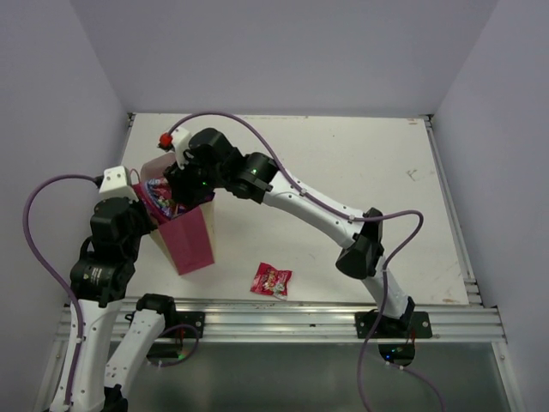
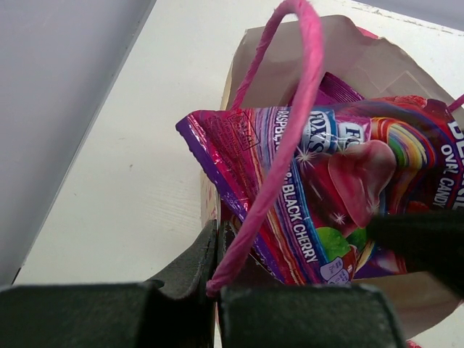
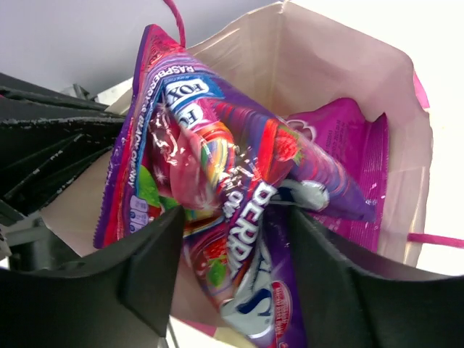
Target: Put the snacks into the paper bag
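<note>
The paper bag (image 1: 190, 245) stands upright at the table's left, its pink panel facing front. My left gripper (image 1: 153, 206) is shut on the bag's rim (image 2: 290, 65) where the pink string handle (image 2: 290, 109) comes out, jaws (image 2: 217, 232) pressed together. A purple-pink packet (image 2: 319, 181) lettered "BLACK CHERRY" sticks out of the bag's mouth (image 3: 312, 51). My right gripper (image 1: 183, 184) hovers over the mouth, open, with that packet (image 3: 210, 159) between its spread fingers (image 3: 235, 217). A magenta pouch (image 3: 344, 138) lies deeper inside. A small red packet (image 1: 271, 280) lies on the table near the front edge.
A small red part (image 1: 163, 138) sits on the white mount of my right gripper. Grey walls close in the table on the left, back and right. A metal rail (image 1: 283, 318) runs along the near edge.
</note>
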`<action>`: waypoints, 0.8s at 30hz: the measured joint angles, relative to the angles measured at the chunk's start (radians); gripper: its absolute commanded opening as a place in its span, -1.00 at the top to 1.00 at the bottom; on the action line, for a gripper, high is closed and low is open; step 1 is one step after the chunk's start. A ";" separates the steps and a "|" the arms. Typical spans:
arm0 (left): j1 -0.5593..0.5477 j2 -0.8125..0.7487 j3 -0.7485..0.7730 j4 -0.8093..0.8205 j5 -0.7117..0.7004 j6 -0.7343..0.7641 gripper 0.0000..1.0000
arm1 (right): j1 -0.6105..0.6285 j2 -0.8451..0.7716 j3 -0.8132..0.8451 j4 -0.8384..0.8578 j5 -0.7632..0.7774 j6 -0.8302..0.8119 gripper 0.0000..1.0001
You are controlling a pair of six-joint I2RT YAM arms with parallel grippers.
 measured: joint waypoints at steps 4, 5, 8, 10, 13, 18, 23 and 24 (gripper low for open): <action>0.000 -0.009 0.000 -0.005 0.001 0.000 1.00 | 0.010 -0.009 0.013 -0.019 0.020 -0.023 -0.65; 0.000 -0.009 0.000 -0.006 0.001 0.000 1.00 | 0.013 -0.021 0.013 -0.027 0.035 -0.028 -0.74; 0.000 -0.008 0.000 -0.007 0.001 0.000 1.00 | 0.022 -0.102 -0.027 -0.058 0.093 -0.055 -0.85; 0.000 -0.008 0.000 -0.006 0.002 0.000 1.00 | 0.026 -0.238 -0.160 -0.049 0.142 -0.067 -0.98; 0.000 -0.005 -0.005 0.002 0.006 0.000 1.00 | 0.027 -0.500 -0.446 -0.032 0.212 -0.074 -0.98; 0.000 0.010 -0.009 0.018 0.015 0.001 1.00 | 0.023 -0.842 -0.969 0.039 0.280 -0.039 -0.98; 0.000 0.024 -0.009 0.032 0.023 0.005 1.00 | 0.023 -0.753 -1.284 0.115 0.274 0.033 -0.98; 0.000 0.027 -0.009 0.033 0.024 0.005 1.00 | 0.023 -0.719 -1.321 0.121 0.271 0.045 -0.98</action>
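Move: The red mints packet lies flat near the table's front edge, about 21 cm to the right of the right hand, 13 cm back and some 27 cm below. The berries packet is at the right fingers, its middle about 3 cm to their left, 2 cm back and 3 cm below, in the mouth of the paper bag; the bag's middle is about 13 cm below the hand and 3 cm back. From the left hand the mints packet is roughly 30 cm right, 8 cm back and 24 cm below. The berries packet is let go in the bag's mouth as the right fingers, already parting, spread fully. The right hand lifts about 6 cm clear, sweeps right and somewhat back, then drops fast towards the red mints packet, ending some 24 cm right and 18 cm lower, fingers tipped about 30 degrees further down. The left hand keeps its pinch on the bag's edge. ##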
